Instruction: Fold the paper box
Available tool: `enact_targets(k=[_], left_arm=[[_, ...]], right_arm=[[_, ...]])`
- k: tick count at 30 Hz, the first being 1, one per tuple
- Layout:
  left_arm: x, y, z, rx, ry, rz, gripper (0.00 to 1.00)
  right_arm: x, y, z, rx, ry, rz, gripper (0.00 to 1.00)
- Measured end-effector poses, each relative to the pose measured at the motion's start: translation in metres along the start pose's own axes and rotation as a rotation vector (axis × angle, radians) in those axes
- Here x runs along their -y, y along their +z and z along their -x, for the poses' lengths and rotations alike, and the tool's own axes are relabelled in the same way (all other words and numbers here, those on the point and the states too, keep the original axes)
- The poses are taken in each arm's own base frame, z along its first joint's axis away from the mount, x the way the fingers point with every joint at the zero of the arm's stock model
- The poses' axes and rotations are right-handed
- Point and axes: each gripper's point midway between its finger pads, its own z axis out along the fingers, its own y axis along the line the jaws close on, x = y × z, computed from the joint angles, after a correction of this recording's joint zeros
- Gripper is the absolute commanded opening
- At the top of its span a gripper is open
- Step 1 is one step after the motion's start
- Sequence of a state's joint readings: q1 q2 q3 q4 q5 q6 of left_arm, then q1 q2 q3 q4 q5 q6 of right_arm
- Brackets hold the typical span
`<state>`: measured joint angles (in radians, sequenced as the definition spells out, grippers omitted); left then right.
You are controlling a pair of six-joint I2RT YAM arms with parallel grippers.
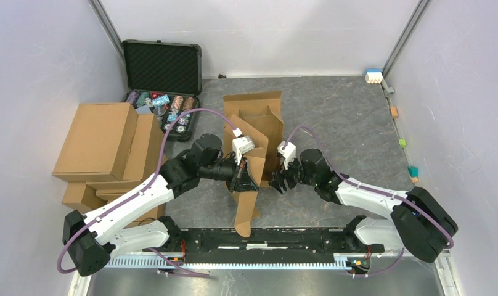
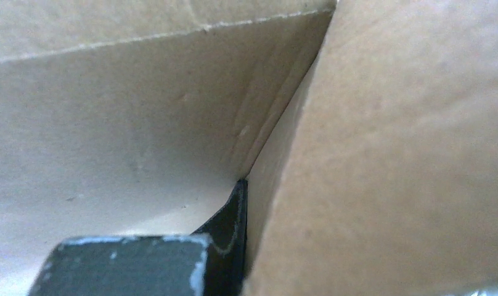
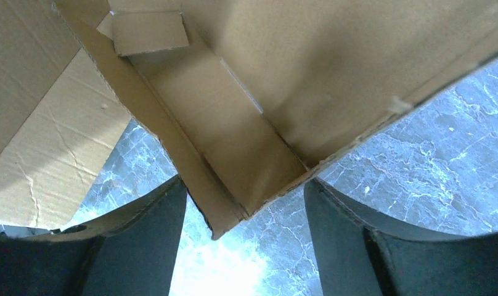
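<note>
The paper box [image 1: 254, 123] is a brown cardboard sheet, partly folded, lying from mid-table toward the near edge with one long flap [image 1: 248, 209] standing up. My left gripper [image 1: 243, 177] is shut on that raised flap. In the left wrist view cardboard [image 2: 388, 154] fills the frame, with one dark finger [image 2: 233, 222] pressed against a crease. My right gripper [image 1: 280, 183] is open at the box's right side. In the right wrist view a folded corner of the box [image 3: 234, 160] pokes between its spread fingers [image 3: 151, 246] without touching them.
A pile of ready-made brown cartons [image 1: 105, 148] stands at the left. Behind it is an open black foam-lined case [image 1: 162, 65] with coloured chips [image 1: 172, 111]. Small coloured blocks [image 1: 373, 76] lie along the right wall. The table is grey marble [image 1: 345, 123].
</note>
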<state>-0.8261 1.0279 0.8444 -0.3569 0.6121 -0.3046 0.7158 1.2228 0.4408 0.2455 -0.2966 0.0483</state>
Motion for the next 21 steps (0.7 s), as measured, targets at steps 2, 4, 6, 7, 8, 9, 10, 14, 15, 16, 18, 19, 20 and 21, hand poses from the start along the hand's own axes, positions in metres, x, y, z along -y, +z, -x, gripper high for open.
enact_targets(k=[2,4,6,7,8,9,10,14,15,16,18,19,20,21], left_arm=[[0.0,0.0,0.0,-0.001,0.0,0.0,0.02],[-0.001,0.001,-0.001,-0.004,0.0,0.001,0.02],[-0.002,0.002,-0.001,-0.005,0.0,0.001,0.02],[-0.002,0.002,0.0,-0.004,0.001,0.0,0.02],[-0.002,0.002,0.0,-0.004,0.002,0.0,0.02],[-0.002,0.002,0.0,-0.004,0.002,0.0,0.02],[-0.002,0.003,0.0,-0.004,0.002,0.0,0.02],[-0.002,0.003,0.001,-0.001,0.004,-0.001,0.02],[-0.002,0.003,0.001,-0.001,0.004,-0.001,0.02],[-0.002,0.003,0.001,-0.001,0.004,-0.001,0.02],[-0.002,0.004,0.001,-0.002,0.004,-0.001,0.02],[-0.003,0.004,0.001,-0.002,0.005,0.0,0.02],[-0.003,0.004,0.001,-0.003,0.005,0.0,0.02],[-0.003,0.004,0.001,-0.003,0.006,0.0,0.02]], right_arm=[[0.001,0.002,0.0,0.001,0.003,-0.011,0.68],[0.001,0.004,0.0,0.002,0.006,-0.023,0.68],[0.003,0.006,0.0,0.003,0.012,-0.045,0.67],[0.004,0.007,-0.001,0.001,0.017,-0.056,0.65],[0.006,0.008,-0.002,-0.002,0.022,-0.071,0.63],[0.008,0.009,-0.003,-0.004,0.028,-0.084,0.63],[0.01,0.01,-0.004,-0.004,0.042,-0.099,0.63],[0.017,0.012,-0.003,0.005,0.082,-0.147,0.54],[0.018,0.013,-0.002,0.011,0.093,-0.158,0.54],[0.019,0.013,-0.001,0.019,0.107,-0.17,0.54],[0.022,0.014,0.0,0.028,0.131,-0.189,0.53],[0.023,0.015,0.0,0.029,0.138,-0.196,0.53],[0.023,0.017,-0.002,0.027,0.143,-0.207,0.53],[0.024,0.018,-0.004,0.02,0.144,-0.217,0.53]])
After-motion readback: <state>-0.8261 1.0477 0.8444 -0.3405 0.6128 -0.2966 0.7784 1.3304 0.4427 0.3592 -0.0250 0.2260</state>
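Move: The box's near right corner, where the front panel meets the right wall, sits almost between the right hand's open fingers, roughly 2 cm ahead, 1 cm left and 2 cm lower. From the right hand, the front panel's middle is some 6 cm left and 1 cm ahead; the right wall's middle is about 13 cm ahead and 2 cm right. For the left hand, that corner lies some 6 cm right, 2 cm ahead and 14 cm below. The right hand pushes forward 2.5 cm and slightly down around the corner, turning 15 degrees clockwise, fingers partly closing. ##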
